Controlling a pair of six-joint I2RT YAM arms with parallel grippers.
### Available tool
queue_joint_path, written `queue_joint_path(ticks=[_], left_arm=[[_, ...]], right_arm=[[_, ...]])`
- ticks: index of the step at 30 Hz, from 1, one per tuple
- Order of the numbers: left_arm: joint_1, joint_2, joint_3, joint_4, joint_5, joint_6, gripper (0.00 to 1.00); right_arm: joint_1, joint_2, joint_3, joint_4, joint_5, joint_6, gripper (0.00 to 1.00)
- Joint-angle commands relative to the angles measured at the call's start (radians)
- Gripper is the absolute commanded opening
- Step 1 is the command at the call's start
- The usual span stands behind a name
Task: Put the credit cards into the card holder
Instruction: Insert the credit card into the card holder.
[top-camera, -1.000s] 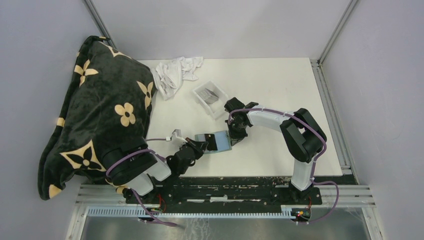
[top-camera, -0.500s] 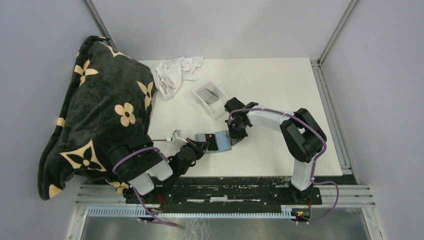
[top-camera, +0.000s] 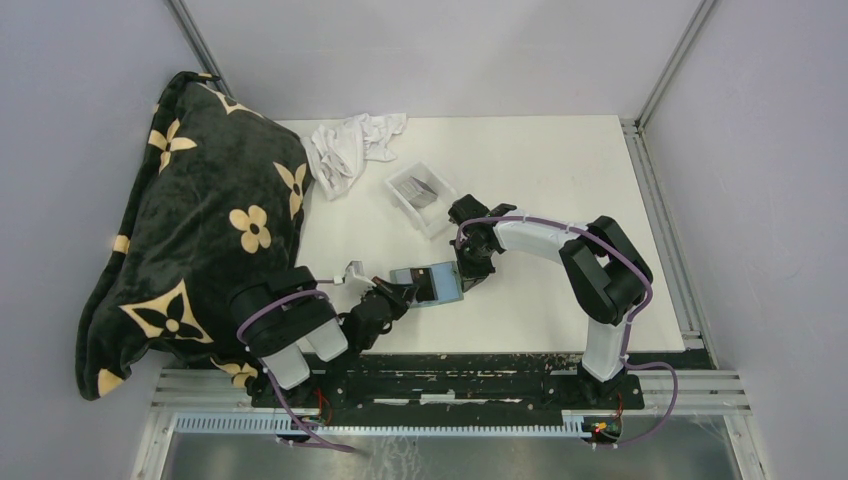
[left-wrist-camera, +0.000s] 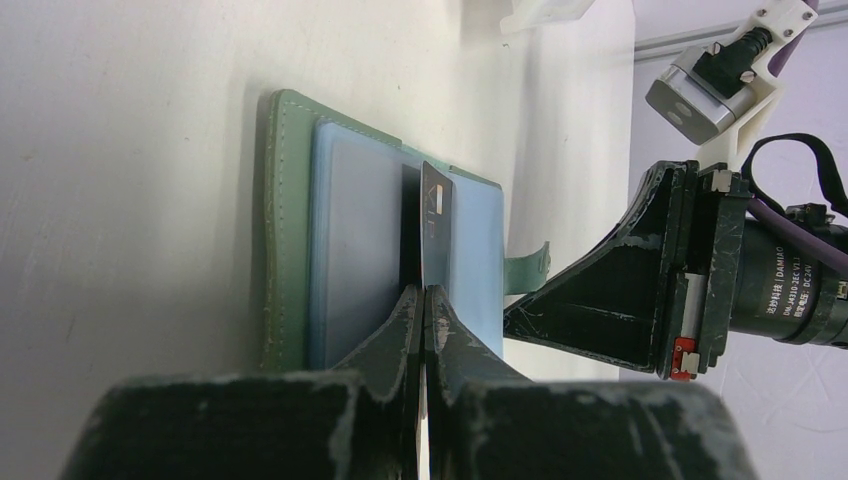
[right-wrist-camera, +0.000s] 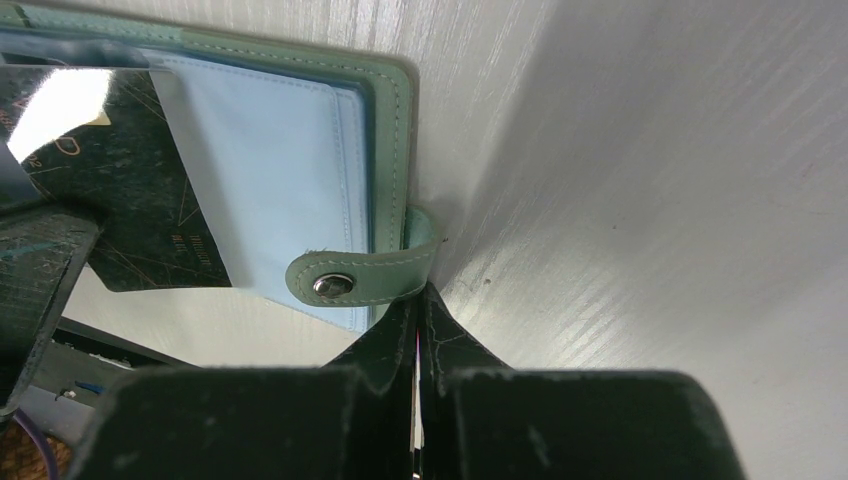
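Note:
The card holder (top-camera: 432, 284) lies open on the table, grey-green outside, light blue inside (left-wrist-camera: 345, 240). My left gripper (left-wrist-camera: 422, 292) is shut on a dark credit card (left-wrist-camera: 437, 225), held edge-on with its far end at the holder's middle slots. The card also shows in the right wrist view (right-wrist-camera: 130, 200). My right gripper (right-wrist-camera: 418, 292) is shut, and its tips rest against the fold of the snap tab (right-wrist-camera: 360, 277) at the holder's right edge. In the top view it (top-camera: 468, 276) sits at that same edge. More cards (top-camera: 420, 190) lie in a clear tray.
The clear plastic tray (top-camera: 437, 215) stands behind the holder. A white cloth (top-camera: 350, 145) lies at the back left. A large black patterned blanket (top-camera: 200, 220) covers the table's left side beside my left arm.
My left arm's elbow has swung right. The gripper, the card and the holder have hardly moved. The right arm has not moved.

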Motion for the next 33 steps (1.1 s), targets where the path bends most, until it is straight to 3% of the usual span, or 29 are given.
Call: queue_joint_path(ticks=[1,20,33], left_arm=[[-0.006,0.041,-0.013,0.031,-0.012,0.022,0.03],[-0.006,0.120,0.072,0.037,0.142,0.066,0.04],[-0.007,0.056,0.162,-0.211,0.263,0.119,0.36]], right_arm=[[0.012,0.046,0.000,-0.007,0.023,-0.022,0.01],[0.021,0.061,0.018,-0.012,0.005,-0.025,0.01],[0.025,0.067,0.038,-0.007,0.000,-0.021,0.01]])
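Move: The black card is already in the left fingers. The holder's clear right-hand pocket, where it goes, has its middle about 7 cm to their right, 1 cm ahead and 2 cm lower. The strap is some 11 cm to their right and 1 cm ahead; the white tray of cards sits about 20 cm ahead and 3 cm right. From the right hand, at the strap, the pocket's middle is roughly 4 cm left and 2 cm ahead. Slide the left gripper about 5 cm to the right, low over the holder, feeding the black card under the clear film of the right-hand pocket. Keep the pinch for the first 2 cm, then open the fingers to about a third while still going right, turning the wrist some 10 degrees clockwise. Hold the closed right fingertips in place against the holder's strap end. ##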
